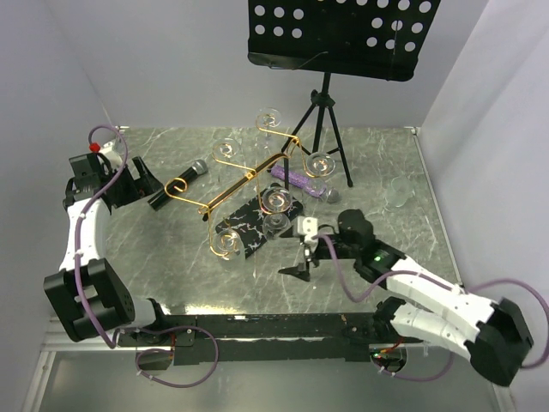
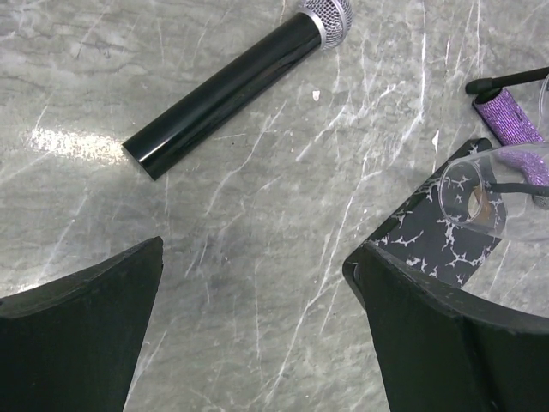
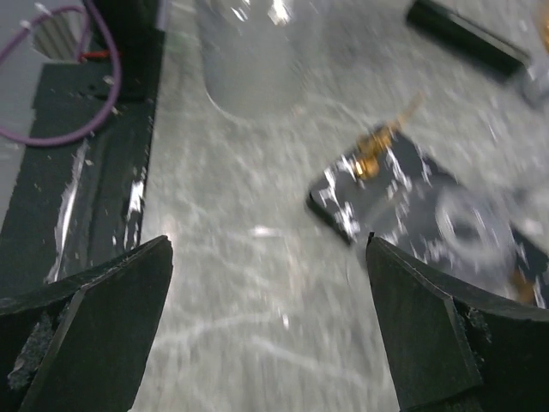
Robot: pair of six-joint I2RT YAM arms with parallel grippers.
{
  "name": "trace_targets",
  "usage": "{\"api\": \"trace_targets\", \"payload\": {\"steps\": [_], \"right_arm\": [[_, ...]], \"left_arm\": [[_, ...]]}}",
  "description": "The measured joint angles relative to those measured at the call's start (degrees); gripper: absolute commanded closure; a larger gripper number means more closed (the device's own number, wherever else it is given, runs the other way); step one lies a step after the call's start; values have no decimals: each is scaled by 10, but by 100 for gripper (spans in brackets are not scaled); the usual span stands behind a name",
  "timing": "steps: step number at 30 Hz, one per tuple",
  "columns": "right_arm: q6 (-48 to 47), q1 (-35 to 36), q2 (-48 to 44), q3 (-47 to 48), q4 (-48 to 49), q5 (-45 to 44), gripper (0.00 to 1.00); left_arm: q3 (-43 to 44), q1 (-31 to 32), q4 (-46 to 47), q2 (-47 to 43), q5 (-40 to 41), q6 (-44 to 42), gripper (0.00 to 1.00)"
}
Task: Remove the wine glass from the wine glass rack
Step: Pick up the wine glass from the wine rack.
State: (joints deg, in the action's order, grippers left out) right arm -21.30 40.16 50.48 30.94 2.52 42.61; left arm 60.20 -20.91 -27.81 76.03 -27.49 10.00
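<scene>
The wine glass rack (image 1: 249, 178) is a gold tree stand on a black white-veined base (image 1: 254, 230) in the middle of the table. Several wine glasses hang from its curled arms, one (image 1: 227, 243) at the near-left arm and one (image 1: 321, 163) at the right. My right gripper (image 1: 300, 262) is open just right of the base, with nothing between its fingers (image 3: 270, 283). The base (image 3: 403, 197) and a blurred glass (image 3: 253, 64) lie ahead of it. My left gripper (image 1: 153, 184) is open at the far left (image 2: 257, 266), over bare marble. The base corner (image 2: 446, 227) and a glass (image 2: 476, 193) show at its right.
A black microphone (image 1: 178, 184) (image 2: 232, 81) lies left of the rack, and a purple glitter microphone (image 1: 300, 182) (image 2: 510, 120) lies behind it. A black tripod music stand (image 1: 326, 112) stands at the back. A lone glass (image 1: 399, 193) stands at the right. The arms' black mounting rail (image 3: 77, 163) runs along the near edge.
</scene>
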Motion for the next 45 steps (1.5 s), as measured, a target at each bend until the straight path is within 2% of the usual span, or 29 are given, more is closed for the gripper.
{"api": "trace_targets", "payload": {"steps": [3, 8, 19, 30, 40, 45], "right_arm": [[6, 49, 47, -5, 89, -10, 0], [34, 90, 138, -4, 209, -33, 0], [109, 127, 257, 17, 350, -68, 0], [168, 155, 326, 51, 449, -83, 0], [191, 221, 333, 51, 490, -195, 1], [200, 230, 334, 51, 490, -232, 2]], "left_arm": [[-1, 0, -2, -6, 0, -5, 0], [-10, 0, -6, -24, -2, -14, 0], [-15, 0, -21, -50, -15, -19, 0], [-13, 0, -47, -49, -24, -49, 0], [-2, 0, -56, -24, -28, -64, 0], [11, 0, -59, -13, -29, -64, 0]]}}
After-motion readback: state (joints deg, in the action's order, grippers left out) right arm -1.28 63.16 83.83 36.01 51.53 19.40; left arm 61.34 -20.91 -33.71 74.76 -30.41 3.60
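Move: The wine glass to take hangs from the rack's near hook, about 16 cm to the right hand's left, practically level with it fore and aft and some 2 cm higher. A second hanging glass is about 9 cm ahead, 5 cm left and 3 cm up; the rack's black base lies roughly 9 cm ahead, 9 cm left and 19 cm below. From the left hand, the wine glass is some 16 cm back, 18 cm right and 3 cm up. Bring the right gripper left about 15 cm to the near hanging wine glass, fast at first and then easing off. Let it dip a little on the way, then rise some 3 cm, while tipping the fingers up about 15 degrees from slightly downward to nearly level. Keep the jaws wide open so that they come around the glass's bowl, without closing yet. ##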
